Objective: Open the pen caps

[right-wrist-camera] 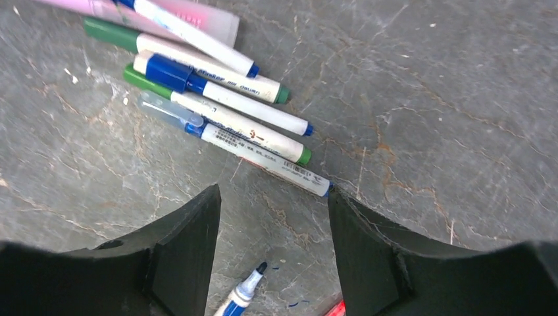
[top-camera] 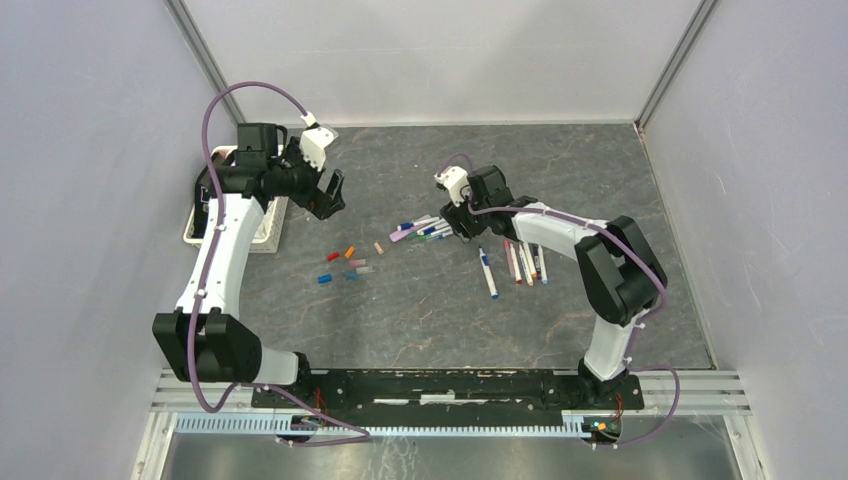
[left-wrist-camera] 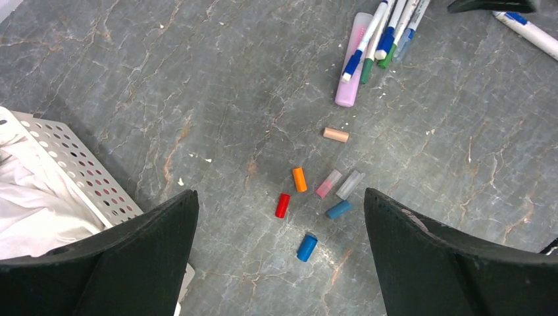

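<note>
Several loose pen caps point(left-wrist-camera: 299, 179) in orange, red, blue, pink and clear lie on the grey table, left of centre in the top view point(top-camera: 340, 265). My left gripper point(left-wrist-camera: 279, 193) hangs above them, open and empty point(top-camera: 328, 195). A pile of capped pens point(right-wrist-camera: 217, 99) lies mid-table point(top-camera: 425, 228). My right gripper point(right-wrist-camera: 273, 191) stands open just beside that pile point(top-camera: 462, 228), holding nothing. An uncapped blue pen point(right-wrist-camera: 247, 289) lies on the table below its jaws. More uncapped pens point(top-camera: 525, 262) lie to the right.
A white perforated basket point(top-camera: 232, 215) with white cloth in it stands at the left edge, close under my left arm point(left-wrist-camera: 79, 171). Grey walls close in the table at the back and on both sides.
</note>
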Robot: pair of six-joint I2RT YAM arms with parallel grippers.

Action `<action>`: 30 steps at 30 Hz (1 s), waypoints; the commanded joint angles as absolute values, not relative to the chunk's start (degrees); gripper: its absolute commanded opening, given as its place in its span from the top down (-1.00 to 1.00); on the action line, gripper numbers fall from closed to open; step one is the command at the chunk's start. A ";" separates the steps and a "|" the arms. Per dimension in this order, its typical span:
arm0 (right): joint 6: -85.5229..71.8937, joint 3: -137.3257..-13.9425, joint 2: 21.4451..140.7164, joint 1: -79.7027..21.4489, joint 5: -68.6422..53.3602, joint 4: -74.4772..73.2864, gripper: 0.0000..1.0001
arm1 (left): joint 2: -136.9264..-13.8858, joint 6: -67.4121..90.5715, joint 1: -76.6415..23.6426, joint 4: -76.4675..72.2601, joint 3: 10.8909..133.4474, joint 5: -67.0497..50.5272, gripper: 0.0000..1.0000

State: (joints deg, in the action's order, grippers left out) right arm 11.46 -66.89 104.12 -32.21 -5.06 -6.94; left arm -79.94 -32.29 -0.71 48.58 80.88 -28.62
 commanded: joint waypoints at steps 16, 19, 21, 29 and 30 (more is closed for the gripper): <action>20.37 -68.38 110.22 -31.76 -7.78 -9.93 -0.20 | -77.91 -36.01 -0.70 51.62 81.32 -31.75 -1.00; 19.44 -65.49 108.79 -31.68 -8.18 -9.11 -0.14 | -78.12 -36.37 -0.70 51.89 81.40 -32.16 -1.00; 19.00 -64.27 108.08 -31.66 -8.63 -8.88 -0.07 | -78.30 -36.51 -0.69 52.15 81.58 -32.37 -1.00; 17.95 -61.70 105.74 -31.79 -12.13 -7.93 0.17 | -78.49 -37.78 -0.70 53.34 81.93 -33.37 -1.00; 17.81 -62.05 105.88 -31.80 -12.07 -8.03 0.16 | -78.55 -37.94 -0.70 53.51 81.84 -33.59 -1.00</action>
State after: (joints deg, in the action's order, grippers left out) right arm 18.37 -63.29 107.37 -31.97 -10.66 -6.68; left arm -78.41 -35.27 -0.71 52.40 80.77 -30.85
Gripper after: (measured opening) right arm 0.414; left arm 0.997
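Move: The light blue pen lies crosswise below the right hand, its middle about 3 cm to the left, level fore and aft and 5 cm down. The green marker beside it is 2 cm ahead and 5 cm left; the uncapped blue marker is roughly 8 cm back and 4 cm right, also 5 cm down. From the left hand the light blue pen is some 25 cm right, 4 cm ahead and 22 cm below. Right hand sinks about 4.5 cm astride the light blue pen's tail, then drags back 3 cm, fingers partly closing. ##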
